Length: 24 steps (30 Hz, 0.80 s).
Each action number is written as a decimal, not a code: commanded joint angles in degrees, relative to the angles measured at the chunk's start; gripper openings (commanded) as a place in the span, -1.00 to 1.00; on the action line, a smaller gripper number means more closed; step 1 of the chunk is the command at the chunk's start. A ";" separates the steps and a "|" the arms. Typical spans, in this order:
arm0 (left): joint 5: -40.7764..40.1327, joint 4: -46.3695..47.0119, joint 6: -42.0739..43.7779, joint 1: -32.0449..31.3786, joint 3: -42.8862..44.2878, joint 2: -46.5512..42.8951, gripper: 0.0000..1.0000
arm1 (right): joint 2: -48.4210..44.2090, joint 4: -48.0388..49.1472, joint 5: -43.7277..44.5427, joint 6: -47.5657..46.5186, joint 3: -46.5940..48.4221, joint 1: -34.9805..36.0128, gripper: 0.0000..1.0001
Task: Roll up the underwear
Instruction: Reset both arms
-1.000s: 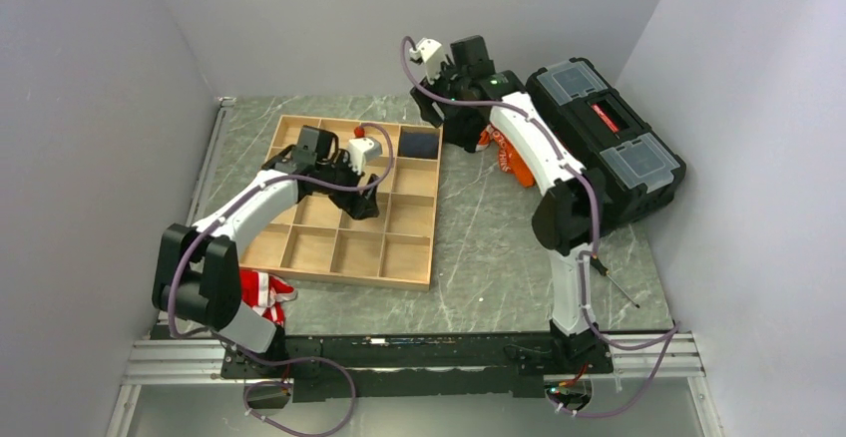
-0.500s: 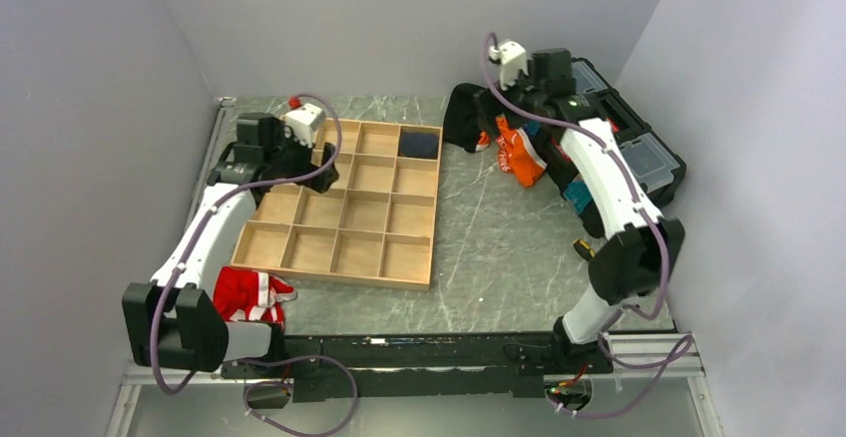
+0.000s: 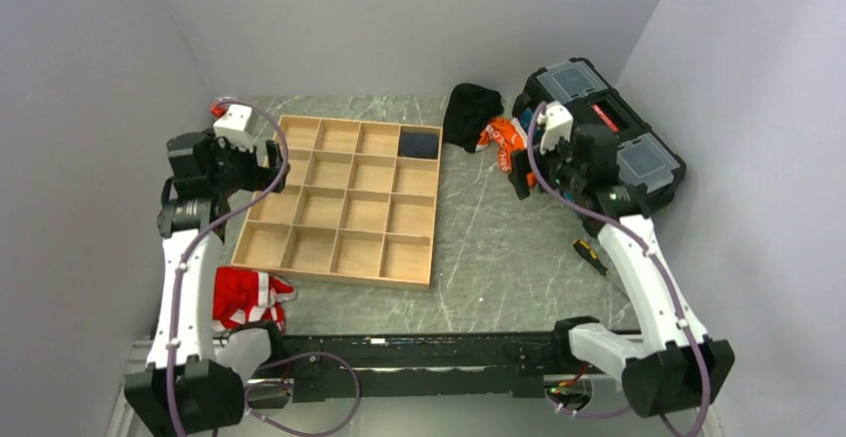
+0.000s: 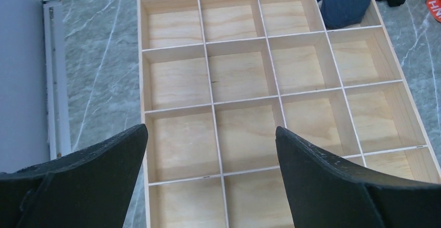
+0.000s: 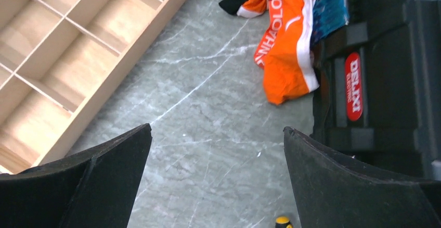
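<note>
The underwear is a small dark navy bundle lying in the far right corner compartment of the wooden tray. In the left wrist view the underwear fills that compartment at the top right. My left gripper hangs open above the tray's left edge, with nothing between its fingers. Over bare table right of the tray, my right gripper stands open and empty. Both grippers are well apart from the underwear.
A black cloth heap and an orange garment lie behind the tray's right corner, beside a black toolbox. A red-and-white garment sits near the left arm's base. A yellow-tipped screwdriver lies by the right arm.
Both arms have drawn back, the left from over the tray's middle to its left edge, the right from the black heap toward the toolbox. Both jaws have opened wider.
</note>
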 commanded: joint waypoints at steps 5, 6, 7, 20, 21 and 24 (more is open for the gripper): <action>-1.07 2.32 -0.35 1.64 -4.97 -10.58 0.99 | -11.19 8.83 3.22 5.73 -12.26 -0.38 1.00; -1.44 2.23 0.01 1.68 -5.22 -11.34 0.99 | -11.65 9.18 3.08 5.77 -13.27 -0.38 1.00; -1.61 2.11 0.25 1.67 -5.42 -11.94 0.99 | -12.31 9.81 2.89 5.67 -14.44 -0.44 1.00; -1.05 3.44 0.27 1.64 -8.95 -19.55 0.99 | -16.38 12.14 3.16 4.88 -18.50 -0.62 1.00; -1.31 4.52 0.53 1.56 -9.76 -20.46 0.99 | -16.62 11.96 3.12 4.81 -18.55 -0.71 1.00; -1.15 6.35 0.76 1.58 -12.51 -21.72 0.99 | -17.83 11.90 2.96 5.03 -18.74 -1.30 1.00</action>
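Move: The dark blue rolled underwear lies in the box's far right compartment, roughly 15 cm ahead, 30 cm right and 23 cm below the left hand. From the right hand it is some 16 cm ahead and 22 cm left, a little over 20 cm down. The black cloth lies about 12 cm to the right of the roll and 6 cm farther out; the orange cloth is about 15 cm ahead of the right hand and 2 cm left. The rolled underwear is left alone as both empty, wide-open hands draw back from it high over the table. The left backs about 6 cm while rising some 2 cm, its fingers tipping up roughly 10 degrees. The right goes back about 4 cm and sinks nearly 5 cm, then stops backing and rises again slightly, turning only a few degrees. ##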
